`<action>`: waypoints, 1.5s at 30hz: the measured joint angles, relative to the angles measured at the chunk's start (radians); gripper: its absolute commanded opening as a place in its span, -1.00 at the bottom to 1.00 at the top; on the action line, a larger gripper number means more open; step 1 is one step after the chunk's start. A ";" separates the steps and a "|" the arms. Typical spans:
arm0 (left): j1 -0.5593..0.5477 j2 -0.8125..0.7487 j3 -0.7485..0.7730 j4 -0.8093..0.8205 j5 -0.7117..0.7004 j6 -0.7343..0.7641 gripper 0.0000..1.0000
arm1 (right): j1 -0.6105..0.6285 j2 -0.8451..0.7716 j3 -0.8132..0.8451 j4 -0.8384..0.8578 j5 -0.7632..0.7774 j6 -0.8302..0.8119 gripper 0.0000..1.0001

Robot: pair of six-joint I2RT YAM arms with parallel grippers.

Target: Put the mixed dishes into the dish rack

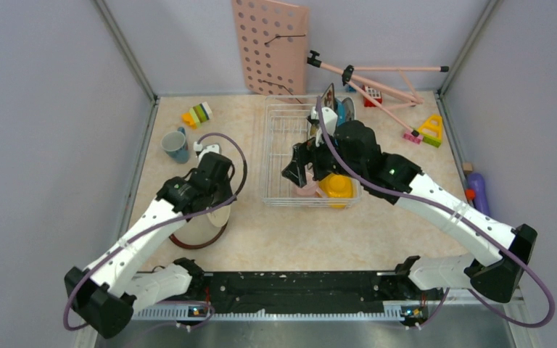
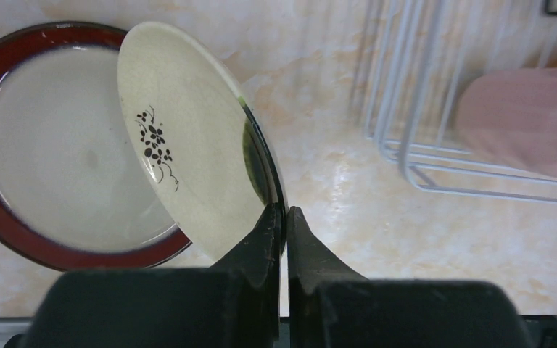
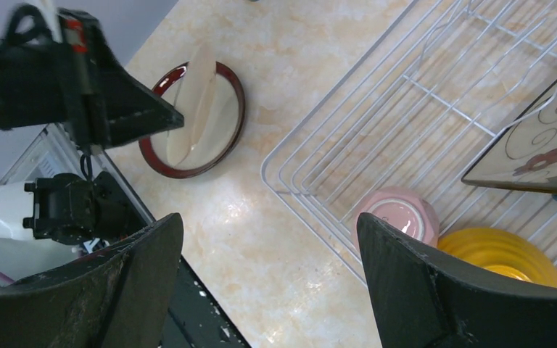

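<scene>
My left gripper (image 2: 284, 217) is shut on the rim of the round white patterned plate (image 2: 188, 152) and holds it tilted on edge above the brown-rimmed cream plate (image 2: 43, 159), which lies flat on the table. From above, this plate pair (image 1: 201, 228) sits at front left under the left gripper (image 1: 207, 206). My right gripper (image 3: 268, 239) is open and empty above the near left corner of the dish rack (image 3: 377, 109). The pink mug (image 3: 395, 214) and yellow bowl (image 3: 500, 254) lie in the rack's front. The square flowered plate (image 3: 544, 145) stands in it. The teal mug (image 1: 176, 145) stands on the table, left.
The dish rack (image 1: 279, 156) takes up the table's middle. A pink pegboard (image 1: 272, 43) leans on the back wall, with a pink folding stand (image 1: 377, 80) to its right. Toy blocks (image 1: 199, 114) lie at back left and back right (image 1: 430, 129). A purple bottle (image 1: 476, 190) is at the right edge.
</scene>
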 measured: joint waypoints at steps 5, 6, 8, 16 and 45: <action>0.037 -0.105 0.053 0.020 0.020 -0.023 -1.00 | 0.000 -0.012 -0.052 0.045 -0.007 0.030 0.75; 0.050 -0.117 0.066 0.027 0.033 -0.029 -1.00 | 0.000 -0.013 -0.060 0.050 -0.007 0.035 0.75; 0.084 -0.136 0.084 0.059 0.076 -0.047 -1.00 | 0.000 -0.016 -0.073 0.055 -0.002 0.039 0.75; 0.260 -0.065 0.161 0.227 0.410 -0.102 -1.00 | 0.001 -0.111 -0.114 0.078 0.147 0.061 0.75; 0.245 0.804 0.652 0.886 1.083 -0.264 -1.00 | -0.116 -0.365 -0.230 0.052 0.578 0.093 0.75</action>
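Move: The left gripper already holds the cream plate. The free rack slot just left of the flowered tray is some 24 cm ahead of it, 20 cm right and 11 cm lower. The tray is about 25 cm ahead and 26 cm right, 5 cm below; the pink mug 8 cm ahead and 22 cm right, 11 cm below. From the right gripper that slot lies about 23 cm ahead, sideways about level and 23 cm below. Lift the left gripper nearly straight up about 10 cm, keeping the pinch on the cream plate's edge, then carry it on up, right and forward towards the rack's free slot, sinking slightly at the end. Swing the fingers from down-forward to mostly right. Meanwhile pull the open right gripper some 15 cm right, turning about 40 degrees clockwise. ##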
